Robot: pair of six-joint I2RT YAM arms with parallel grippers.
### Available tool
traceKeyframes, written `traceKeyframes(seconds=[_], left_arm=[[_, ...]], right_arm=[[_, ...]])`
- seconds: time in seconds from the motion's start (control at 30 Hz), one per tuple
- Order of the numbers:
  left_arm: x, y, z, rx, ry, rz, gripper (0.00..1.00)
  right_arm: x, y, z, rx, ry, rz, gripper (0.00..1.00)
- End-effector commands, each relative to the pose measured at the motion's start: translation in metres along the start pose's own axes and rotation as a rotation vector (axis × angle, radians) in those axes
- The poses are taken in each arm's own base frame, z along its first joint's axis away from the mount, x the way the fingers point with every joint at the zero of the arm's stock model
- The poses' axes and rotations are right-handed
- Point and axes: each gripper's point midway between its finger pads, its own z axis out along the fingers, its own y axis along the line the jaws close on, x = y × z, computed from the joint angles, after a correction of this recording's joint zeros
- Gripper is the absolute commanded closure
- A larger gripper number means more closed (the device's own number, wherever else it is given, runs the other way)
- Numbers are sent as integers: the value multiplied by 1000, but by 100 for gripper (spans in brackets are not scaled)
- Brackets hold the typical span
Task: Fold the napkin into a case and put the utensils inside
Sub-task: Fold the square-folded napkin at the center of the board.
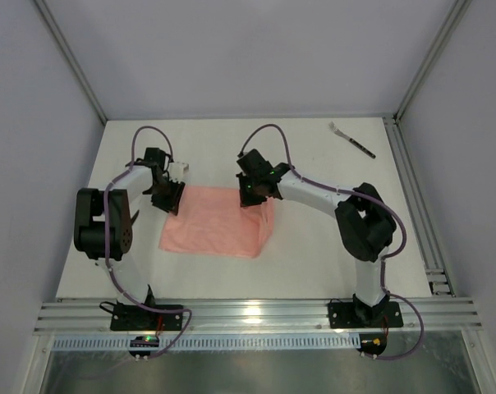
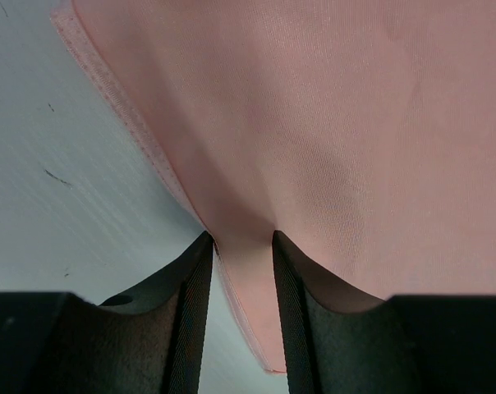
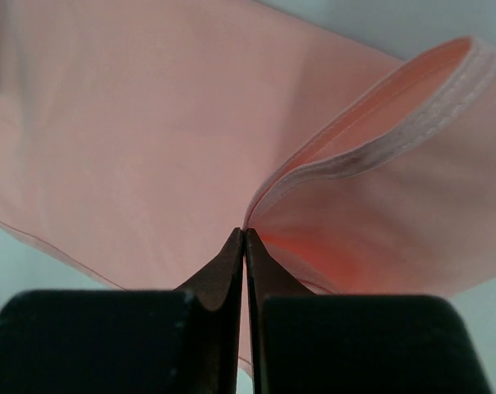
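Observation:
The salmon-pink napkin (image 1: 219, 232) lies on the white table between the two arms. Its right side is lifted and curls over. My right gripper (image 1: 250, 197) is shut on the hemmed edge at the napkin's far right corner; in the right wrist view the jaws (image 3: 245, 234) meet on the raised fold of the napkin (image 3: 133, 139). My left gripper (image 1: 167, 201) is at the far left corner. Its jaws (image 2: 241, 246) stand apart around that corner of the napkin (image 2: 330, 123), with table showing between the left finger and the hem. The fork (image 1: 352, 139) lies at the far right of the table.
A metal rail (image 1: 412, 189) runs along the table's right edge, close to the fork. White walls enclose the table at the back and both sides. The arm bases sit on the rail at the near edge (image 1: 256, 316).

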Motion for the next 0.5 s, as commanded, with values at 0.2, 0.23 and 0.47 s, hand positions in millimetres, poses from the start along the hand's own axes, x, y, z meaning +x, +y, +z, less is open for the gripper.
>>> traceKeyframes(seconds=[0.2, 0.23, 0.47], left_arm=[[14, -3, -9, 85, 21, -17, 63], [13, 10, -19, 62, -3, -42, 62], [32, 41, -20, 24, 23, -117, 59]], right_arm=[[-43, 109, 16, -195, -117, 20, 96], [-44, 107, 15, -190, -124, 23, 96], [-42, 103, 17, -178, -125, 26, 96]])
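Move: Pinched in the right fingers is the napkin's loose right edge, being carried over towards the napkin's left edge, whose middle lies roughly 21 cm left of this hand, 5 cm back and 7 cm below. The bend under the lifted flap is some 8 cm right and 8 cm back. The left fingertips are down at that left edge, its middle about 2 cm back of them; the knife lies about 17 cm to the left hand's left and 8 cm back. Sweeping left over the napkin with its edge still pinched, the right hand covers about 10 cm, most of it early, rises about 1 cm and comes to rest, its left side rolling up slightly. The left hand, fingers staying partly open, then comes off the napkin's left edge and slides about 5 cm left onto bare table towards the knife, barely rising. ##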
